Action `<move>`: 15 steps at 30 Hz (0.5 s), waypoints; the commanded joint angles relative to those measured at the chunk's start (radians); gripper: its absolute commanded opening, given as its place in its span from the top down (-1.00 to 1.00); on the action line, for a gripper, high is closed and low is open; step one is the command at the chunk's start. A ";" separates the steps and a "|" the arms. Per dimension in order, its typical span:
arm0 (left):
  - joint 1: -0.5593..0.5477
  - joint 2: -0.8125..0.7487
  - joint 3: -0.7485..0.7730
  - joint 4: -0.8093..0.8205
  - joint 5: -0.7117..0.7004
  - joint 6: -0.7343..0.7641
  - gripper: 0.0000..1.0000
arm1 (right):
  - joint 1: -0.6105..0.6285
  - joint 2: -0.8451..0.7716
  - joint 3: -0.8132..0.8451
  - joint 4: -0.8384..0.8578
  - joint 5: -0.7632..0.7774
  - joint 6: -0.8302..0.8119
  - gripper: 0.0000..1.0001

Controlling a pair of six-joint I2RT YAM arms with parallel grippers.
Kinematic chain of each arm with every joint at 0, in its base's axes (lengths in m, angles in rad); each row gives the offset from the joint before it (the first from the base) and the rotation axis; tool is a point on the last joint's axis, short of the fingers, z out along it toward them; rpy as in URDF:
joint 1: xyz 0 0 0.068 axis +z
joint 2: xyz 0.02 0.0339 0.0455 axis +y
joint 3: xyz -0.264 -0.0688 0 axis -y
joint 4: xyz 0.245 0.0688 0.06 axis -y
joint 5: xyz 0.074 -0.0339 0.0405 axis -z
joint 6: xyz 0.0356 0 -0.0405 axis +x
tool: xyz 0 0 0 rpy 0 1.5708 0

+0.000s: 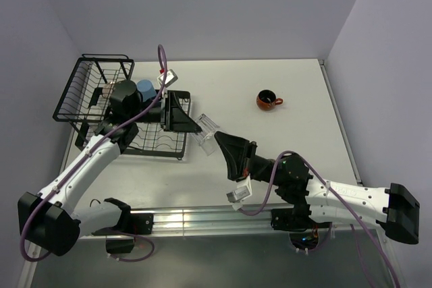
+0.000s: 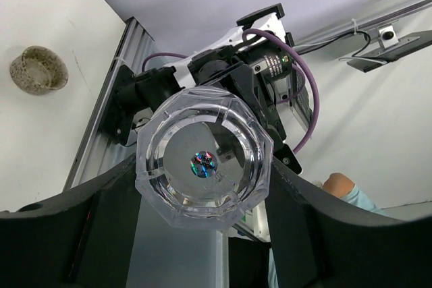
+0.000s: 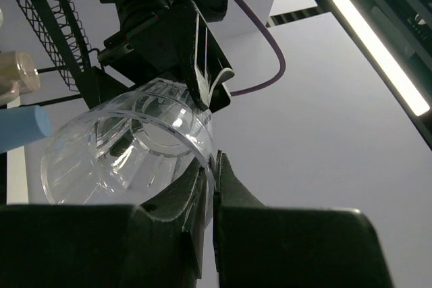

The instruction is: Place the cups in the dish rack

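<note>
A clear glass (image 1: 208,133) hangs on its side in mid-air to the right of the dish rack (image 1: 81,85). My right gripper (image 1: 221,141) is shut on its rim, one finger inside and one outside, and the right wrist view shows this pinch (image 3: 210,160) on the glass (image 3: 121,153). My left gripper (image 1: 196,125) reaches in from the rack side. In the left wrist view its fingers (image 2: 115,200) press both sides of the glass's base (image 2: 202,160). A blue tumbler (image 1: 144,88) stands in the rack. A dark brown-orange cup (image 1: 268,100) sits on the table at the right.
The rack's flat slotted tray (image 1: 162,143) lies well below the left gripper. A cream mug (image 3: 17,72) and the blue tumbler (image 3: 23,128) show beside the rack's wires in the right wrist view. A brownish speckled cup (image 2: 38,70) rests on the table in the left wrist view.
</note>
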 commanded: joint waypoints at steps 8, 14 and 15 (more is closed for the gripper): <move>0.053 0.023 0.157 -0.210 -0.074 0.272 1.00 | 0.006 -0.041 0.016 -0.053 0.079 0.014 -0.56; 0.160 0.074 0.306 -0.483 -0.342 0.609 1.00 | 0.003 -0.121 0.011 -0.156 0.189 0.084 -1.00; 0.161 0.082 0.317 -0.510 -0.400 0.693 1.00 | 0.003 -0.135 0.003 -0.171 0.196 0.104 -1.00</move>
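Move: The left hand, with the glass's base already in its fingers, has the middle of the dish rack about 21 cm ahead, 27 cm to its left and 28 cm below. The small glass stands on the table some 22 cm ahead, 2 cm left and 30 cm below it; the blue cup is roughly 34 cm ahead, 25 cm left and 22 cm below. The held glass's middle lies about 2 cm ahead, 2 cm left and 3 cm below the right hand, which pinches its wall at the rim. Forward, with a smaller part to the left, the left hand carries the glass about 9 cm towards the rack after the right fingers spread wide and let go of the rim. As it goes, its wrist swings counter-clockwise and rolls, some 25 degrees in all, the fingers dipping slightly and keeping their hold on the base. The right hand eases only a couple of centimetres forward and right, off the glass. ##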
